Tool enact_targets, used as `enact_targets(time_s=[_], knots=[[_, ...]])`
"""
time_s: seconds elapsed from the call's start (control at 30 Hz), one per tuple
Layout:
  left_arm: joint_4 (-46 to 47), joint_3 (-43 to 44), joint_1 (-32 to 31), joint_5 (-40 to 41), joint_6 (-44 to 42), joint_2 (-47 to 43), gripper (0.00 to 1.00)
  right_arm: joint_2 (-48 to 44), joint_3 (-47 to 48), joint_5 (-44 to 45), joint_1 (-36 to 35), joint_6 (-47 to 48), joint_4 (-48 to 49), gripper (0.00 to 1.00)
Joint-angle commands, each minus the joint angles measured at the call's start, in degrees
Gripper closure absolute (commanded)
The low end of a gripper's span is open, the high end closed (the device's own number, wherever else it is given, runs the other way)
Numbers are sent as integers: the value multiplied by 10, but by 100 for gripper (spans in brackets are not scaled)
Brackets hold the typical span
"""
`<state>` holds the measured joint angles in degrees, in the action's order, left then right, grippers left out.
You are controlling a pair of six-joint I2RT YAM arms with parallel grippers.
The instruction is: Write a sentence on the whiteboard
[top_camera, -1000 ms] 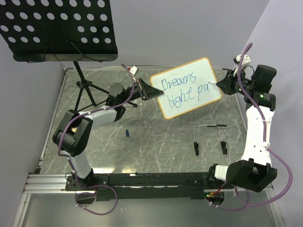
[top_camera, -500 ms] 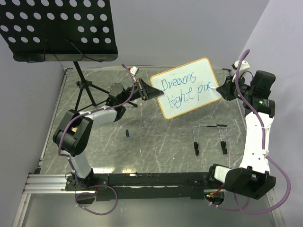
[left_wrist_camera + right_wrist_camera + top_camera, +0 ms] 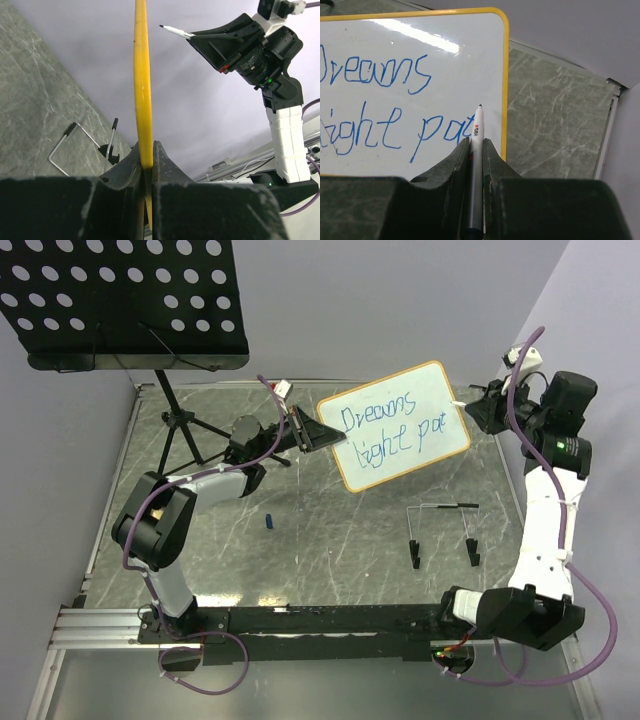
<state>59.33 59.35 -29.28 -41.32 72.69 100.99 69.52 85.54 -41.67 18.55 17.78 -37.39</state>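
Observation:
The whiteboard (image 3: pixel 400 425) has a tan-yellow frame and is held up tilted above the table. My left gripper (image 3: pixel 325 437) is shut on its left edge; the left wrist view shows the whiteboard (image 3: pixel 142 90) edge-on between that gripper's (image 3: pixel 148 150) jaws. The sentence (image 3: pixel 375 105) in blue reads "Dreams" over "light pat". My right gripper (image 3: pixel 478 410) is shut on a white marker (image 3: pixel 476 145), tip pointing at the whiteboard's (image 3: pixel 410 60) right edge. In the left wrist view the marker (image 3: pixel 175 31) tip stands a little off the board face.
A black perforated music-stand tray (image 3: pixel 125 300) hangs over the back left, its tripod legs (image 3: pixel 180 435) on the table. A bent wire holder (image 3: pixel 445 530) stands in front of the right arm. A small blue cap (image 3: pixel 270 523) lies near the middle.
A "t" was added after "pa" on the second line. The right gripper then drew the marker back and up, off the board's right edge. The left arm held still.

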Motion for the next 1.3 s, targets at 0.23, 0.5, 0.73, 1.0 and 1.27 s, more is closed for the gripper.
enact_targets(time_s=[0.23,0.5,0.73,1.0,1.27], knots=[[97,25,1,-15,16,-9,99,47,15,-6,4,-14,33,100],[97,23,2,-4,11,-10,99,20,-17,-10,4,8,12,100],[94,23,4,5,11,-10,99,-19,-63,-10,4,19,2,100],[91,27,6,5,10,-9,99,-55,-114,-5,4,27,-1,100],[93,23,6,0,11,-12,99,-24,-71,-14,4,5,14,100]])
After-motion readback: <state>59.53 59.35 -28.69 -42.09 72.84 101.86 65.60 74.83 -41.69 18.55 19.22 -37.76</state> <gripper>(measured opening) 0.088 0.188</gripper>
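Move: Above the board, the right hand holds the pen; the blank spot by the end of "pat" lies about 7 cm ahead, 2 cm left and 4 cm below it. "pat" is some 4 cm ahead and 7 cm left, 7 cm down; "Dreams" is about 7 cm ahead, 20 cm left, 5 cm down. From the left hand, gripping the whiteboard's edge, the blank spot lies roughly 26 cm right, 6 cm ahead, slightly higher. Right hand sets the pen forward and down onto the whiteboard, then draws it back and down about 5 cm. ##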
